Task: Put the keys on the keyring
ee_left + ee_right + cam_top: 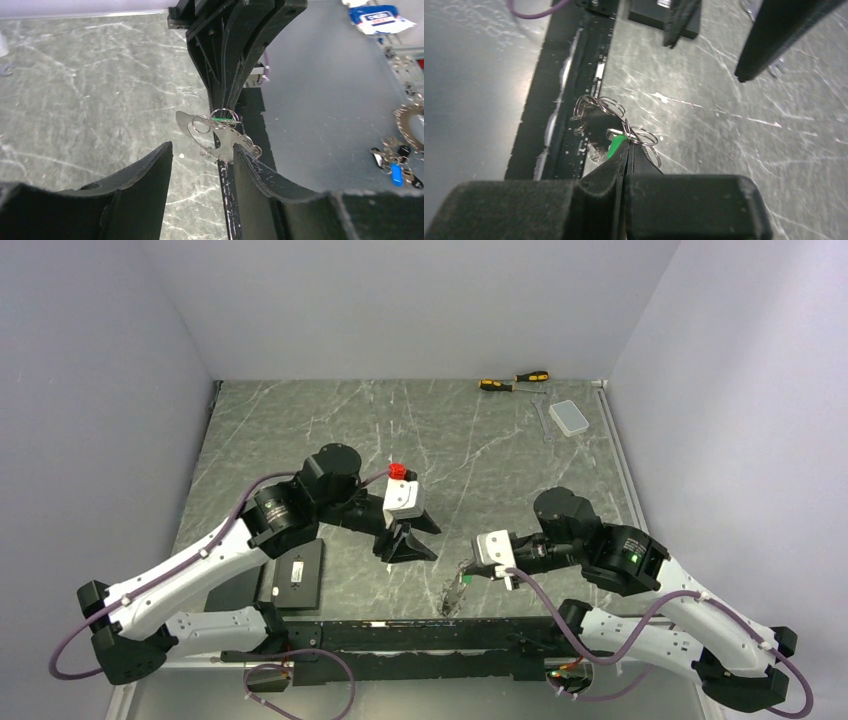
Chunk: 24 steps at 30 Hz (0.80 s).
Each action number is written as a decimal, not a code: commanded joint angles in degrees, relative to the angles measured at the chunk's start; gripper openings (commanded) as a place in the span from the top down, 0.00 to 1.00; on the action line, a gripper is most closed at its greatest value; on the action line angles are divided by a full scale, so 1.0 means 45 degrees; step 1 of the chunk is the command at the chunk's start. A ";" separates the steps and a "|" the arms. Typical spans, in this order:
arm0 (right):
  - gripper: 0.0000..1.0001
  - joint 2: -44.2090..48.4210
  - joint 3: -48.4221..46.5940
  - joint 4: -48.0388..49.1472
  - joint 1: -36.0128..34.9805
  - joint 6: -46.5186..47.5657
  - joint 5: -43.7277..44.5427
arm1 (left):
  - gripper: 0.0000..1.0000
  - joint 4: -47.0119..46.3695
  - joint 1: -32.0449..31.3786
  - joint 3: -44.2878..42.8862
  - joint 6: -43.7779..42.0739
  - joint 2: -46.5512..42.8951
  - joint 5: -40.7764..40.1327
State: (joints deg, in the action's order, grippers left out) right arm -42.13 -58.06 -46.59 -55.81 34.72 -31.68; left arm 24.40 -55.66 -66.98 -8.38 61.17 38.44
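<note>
My right gripper (627, 142) is shut on the key's green head (615, 146) and on a thin silver ring beside it. The keyring (600, 106), a string of linked silver rings with a flat silver plate, hangs from that grip above the table's near edge. In the left wrist view the same bunch (200, 124) dangles under the right gripper's tips (225, 107), with the green key (223, 119) showing. My left gripper (202, 147) is open and holds nothing. Its right fingertip (239, 152) is still a clear gap away from the plate. From above, left gripper (408, 545) and right gripper (466, 575) face each other.
A black rail (400, 635) runs along the table's near edge under the bunch. A flat black box (300, 575) lies near the left arm. Screwdrivers (515, 380), a wrench (542, 418) and a clear box (570, 417) sit far right. Another key bunch (395, 160) lies off the table.
</note>
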 commanded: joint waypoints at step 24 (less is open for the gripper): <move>1.00 -0.0012 -0.0742 -0.0363 -0.0038 0.2283 -0.1351 | 0.43 -0.0897 0.0253 -0.1381 0.0579 0.4215 0.6991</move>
State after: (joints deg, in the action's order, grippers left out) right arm -42.33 -59.20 -50.57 -55.81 43.09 -37.91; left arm 24.14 -53.95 -71.75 -7.55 79.29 66.22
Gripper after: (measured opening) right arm 0.008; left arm 0.578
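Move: The keyring's small rings, with the green-capped key beside them, are at the tips of the closed right fingers, within 1 or 2 cm of that hand point. From the empty, half-open left hand those rings lie about 6 cm to the right, 3 cm back and 5 cm lower. The metal plate of the keyring hangs below them, roughly 7 cm back, 4 cm right and 8 cm below the left hand. The left hand closes in on the rings at the right fingertips, at first mostly backward, then down and to the right, some 6 cm in all, its half-open fingers swinging about 20 degrees clockwise to point more towards the base while the wrist rolls nearly as much, forward side down. The right hand keeps its pinch on the keyring and eases about 2 cm back with a turn of roughly 10 degrees counter-clockwise, then all but holds still, the left fingers staying apart with no clear touch. ##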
